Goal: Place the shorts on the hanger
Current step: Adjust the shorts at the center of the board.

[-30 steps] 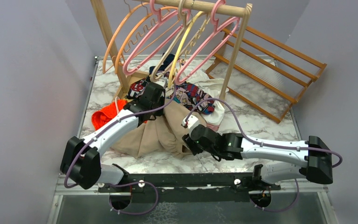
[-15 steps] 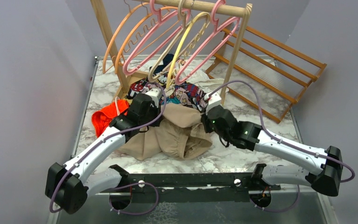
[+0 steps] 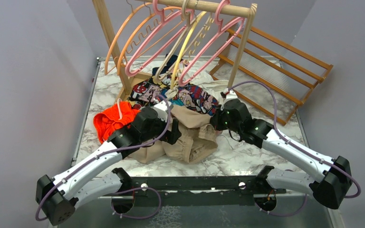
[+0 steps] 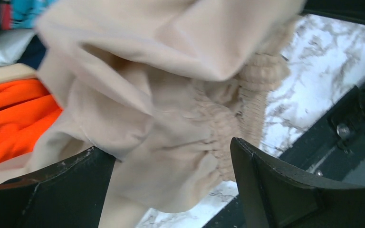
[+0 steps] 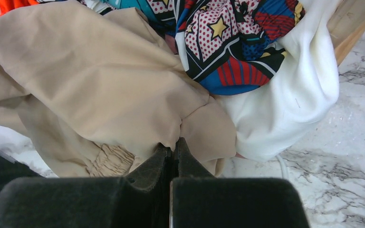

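The beige shorts (image 3: 190,142) lie crumpled on the marble table in front of the rack. My left gripper (image 3: 174,131) hovers over their left part, open. In the left wrist view its fingers (image 4: 275,190) stand wide apart, with the gathered waistband (image 4: 228,118) hanging between them and untouched. My right gripper (image 3: 215,122) is shut on a fold of the shorts (image 5: 104,85) at their right edge; the closed tips (image 5: 173,148) pinch the beige cloth. Two pink hangers (image 3: 149,45) (image 3: 214,47) hang on the wooden rail, away from both grippers.
An orange garment (image 3: 109,121) lies left of the shorts. Comic-print cloth (image 3: 190,97) and a white cloth (image 5: 285,99) lie behind them. Orange and yellow hangers (image 3: 185,42) share the rail. A wooden slatted rack (image 3: 275,71) leans at the back right.
My left gripper let go of the shorts, opened wide and drew back toward the near edge. My right gripper shut on the shorts and carried the fold away from the near edge and to the right.
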`<action>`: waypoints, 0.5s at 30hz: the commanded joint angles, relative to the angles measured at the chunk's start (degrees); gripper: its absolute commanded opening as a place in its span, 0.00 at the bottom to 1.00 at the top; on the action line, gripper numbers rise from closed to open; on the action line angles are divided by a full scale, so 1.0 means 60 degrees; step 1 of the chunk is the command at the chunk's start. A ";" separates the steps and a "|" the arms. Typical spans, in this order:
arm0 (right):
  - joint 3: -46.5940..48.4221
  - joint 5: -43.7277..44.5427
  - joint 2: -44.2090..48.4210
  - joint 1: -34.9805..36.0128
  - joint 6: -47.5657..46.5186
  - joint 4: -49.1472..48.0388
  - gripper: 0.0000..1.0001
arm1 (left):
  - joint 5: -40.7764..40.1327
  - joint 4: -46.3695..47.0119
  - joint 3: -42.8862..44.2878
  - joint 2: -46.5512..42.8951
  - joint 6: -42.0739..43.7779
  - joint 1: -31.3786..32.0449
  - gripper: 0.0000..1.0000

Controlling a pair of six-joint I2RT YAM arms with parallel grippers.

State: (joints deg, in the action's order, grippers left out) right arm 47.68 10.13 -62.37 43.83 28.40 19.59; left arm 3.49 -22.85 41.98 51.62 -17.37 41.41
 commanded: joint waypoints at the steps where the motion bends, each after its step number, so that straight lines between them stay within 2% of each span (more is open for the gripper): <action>1: -0.0190 -0.0571 0.0169 -0.0061 0.0318 -0.0307 0.01 | -0.1121 -0.0212 0.0034 -0.0119 -0.0496 0.1338 0.92; 5: -0.0174 -0.0541 0.0185 -0.0077 0.0280 -0.0224 0.01 | -0.1878 -0.0501 0.0055 -0.0259 -0.0946 0.2342 0.94; 10: -0.0169 -0.0543 0.0183 -0.0112 0.0261 -0.0204 0.01 | -0.2768 -0.1402 0.0345 -0.0569 -0.1262 0.3085 0.95; 15: -0.0226 -0.0601 0.0157 -0.0159 0.0246 -0.0269 0.01 | -0.3498 -0.2019 0.0851 -0.0194 -0.1425 0.3989 0.96</action>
State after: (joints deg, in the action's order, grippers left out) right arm 46.92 7.79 -62.19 43.38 29.56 19.33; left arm -11.07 -30.89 43.53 49.30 -24.10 61.43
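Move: Some 10 cm to the left hand's right, 7 cm back and 9 cm below lies the gathered waistband of the khaki shorts. The orange garment is about 26 cm to that hand's left and 4 cm ahead, and the patterned shorts lie about 17 cm straight ahead; both are roughly 9 cm down. From the right hand, the waistband is about 6 cm left, 11 cm back and 9 cm below. Drawing back about 6 cm towards the base at nearly level height, the empty left hand travels over the khaki shorts towards their waistband. It first swings some 2–3 cm right as well, then goes nearly straight back, fingers staying wide open. The right hand stays put, still pinching the shorts' far right edge. ##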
